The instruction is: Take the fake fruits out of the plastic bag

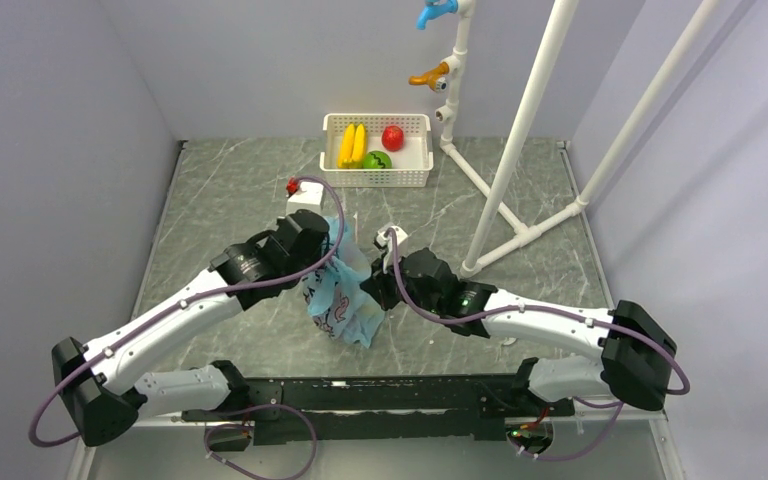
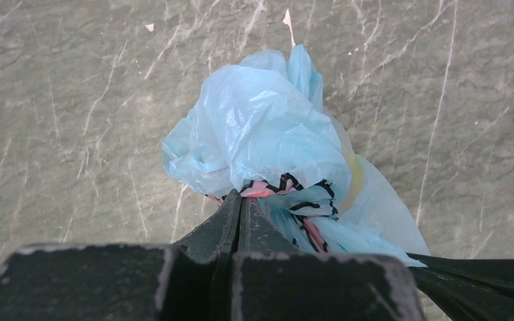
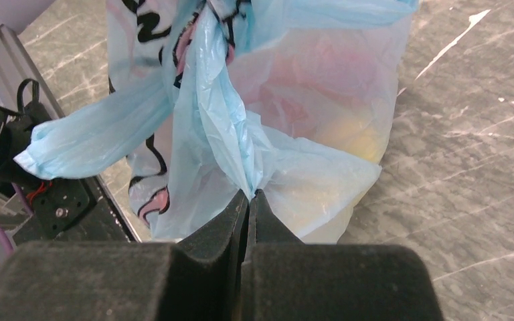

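The light-blue plastic bag [image 1: 338, 292] with pink and black print hangs crumpled between my two grippers over the middle of the table. My left gripper [image 1: 330, 243] is shut on a fold at its upper left, seen in the left wrist view [image 2: 241, 198] pinching the bag [image 2: 268, 134]. My right gripper [image 1: 372, 287] is shut on a fold at its right side, seen in the right wrist view [image 3: 249, 194]. Through the bag's thin wall [image 3: 308, 87] a yellow-orange fruit [image 3: 351, 134] shows dimly. A red round fruit [image 1: 392, 137] lies in the basket. A small red piece [image 1: 292, 185] sits on top of my left gripper.
A white basket [image 1: 330, 160] at the back holds two bananas [image 1: 352, 145] and a green fruit [image 1: 378, 160]. A white pipe frame [image 1: 520, 130] stands at the right rear, its foot near my right arm. Grey walls close in both sides.
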You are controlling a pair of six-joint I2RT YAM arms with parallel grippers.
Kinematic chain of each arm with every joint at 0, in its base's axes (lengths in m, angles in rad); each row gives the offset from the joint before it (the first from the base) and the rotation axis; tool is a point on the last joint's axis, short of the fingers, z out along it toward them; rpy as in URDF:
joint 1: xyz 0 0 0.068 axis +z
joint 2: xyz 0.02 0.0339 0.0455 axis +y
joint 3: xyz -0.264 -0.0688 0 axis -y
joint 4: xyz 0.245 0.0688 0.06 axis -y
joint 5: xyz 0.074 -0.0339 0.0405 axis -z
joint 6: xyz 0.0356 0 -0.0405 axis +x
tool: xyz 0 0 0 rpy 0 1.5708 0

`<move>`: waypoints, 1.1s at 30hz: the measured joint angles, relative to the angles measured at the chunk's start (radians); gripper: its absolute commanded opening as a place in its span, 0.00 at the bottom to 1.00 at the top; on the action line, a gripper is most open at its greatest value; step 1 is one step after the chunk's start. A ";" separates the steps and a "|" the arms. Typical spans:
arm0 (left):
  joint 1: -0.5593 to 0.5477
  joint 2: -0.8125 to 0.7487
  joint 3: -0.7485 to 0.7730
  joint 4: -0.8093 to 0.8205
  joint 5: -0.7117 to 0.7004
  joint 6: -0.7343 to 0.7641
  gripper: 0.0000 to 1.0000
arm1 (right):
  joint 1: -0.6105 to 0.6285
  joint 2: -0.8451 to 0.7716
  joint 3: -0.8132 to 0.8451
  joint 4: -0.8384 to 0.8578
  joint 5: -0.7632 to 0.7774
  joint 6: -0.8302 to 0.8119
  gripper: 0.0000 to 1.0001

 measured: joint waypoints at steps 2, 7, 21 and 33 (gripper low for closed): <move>0.009 -0.014 -0.011 0.002 -0.003 -0.014 0.00 | 0.000 -0.009 -0.018 0.005 -0.010 0.001 0.00; 0.051 -0.051 -0.028 0.004 0.021 -0.031 0.00 | 0.000 -0.038 -0.056 0.007 -0.051 -0.006 0.00; 0.113 -0.130 -0.067 0.051 0.228 0.015 0.00 | 0.002 -0.001 0.167 -0.164 -0.056 -0.091 0.63; 0.114 -0.130 -0.067 0.051 0.279 0.012 0.00 | 0.105 0.077 0.344 -0.225 0.008 -0.171 0.89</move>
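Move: My left fingers hold the plastic bag beside its knot; the knot lies about 3 cm to their right and 2 cm lower. My right fingers, closed on a corner of the bag, have that knot some 6 cm ahead, 6 cm to the left and 4 cm up. The bag's fruit-filled belly hangs about 5 cm left of the right hand and 7 cm below it. The white pipe foot stands roughly 6 cm ahead of it and 22 cm to its right. I draw the pinched corner back, right and down about 2 cm with my right hand while my left, still pinching, gives a small opposing tug left. Then my right fingers open wide, let go of the corner and rise about 9 cm while swinging some 6 cm left towards the knot; my left hand comes back and rolls about 10 degrees, left side down. ##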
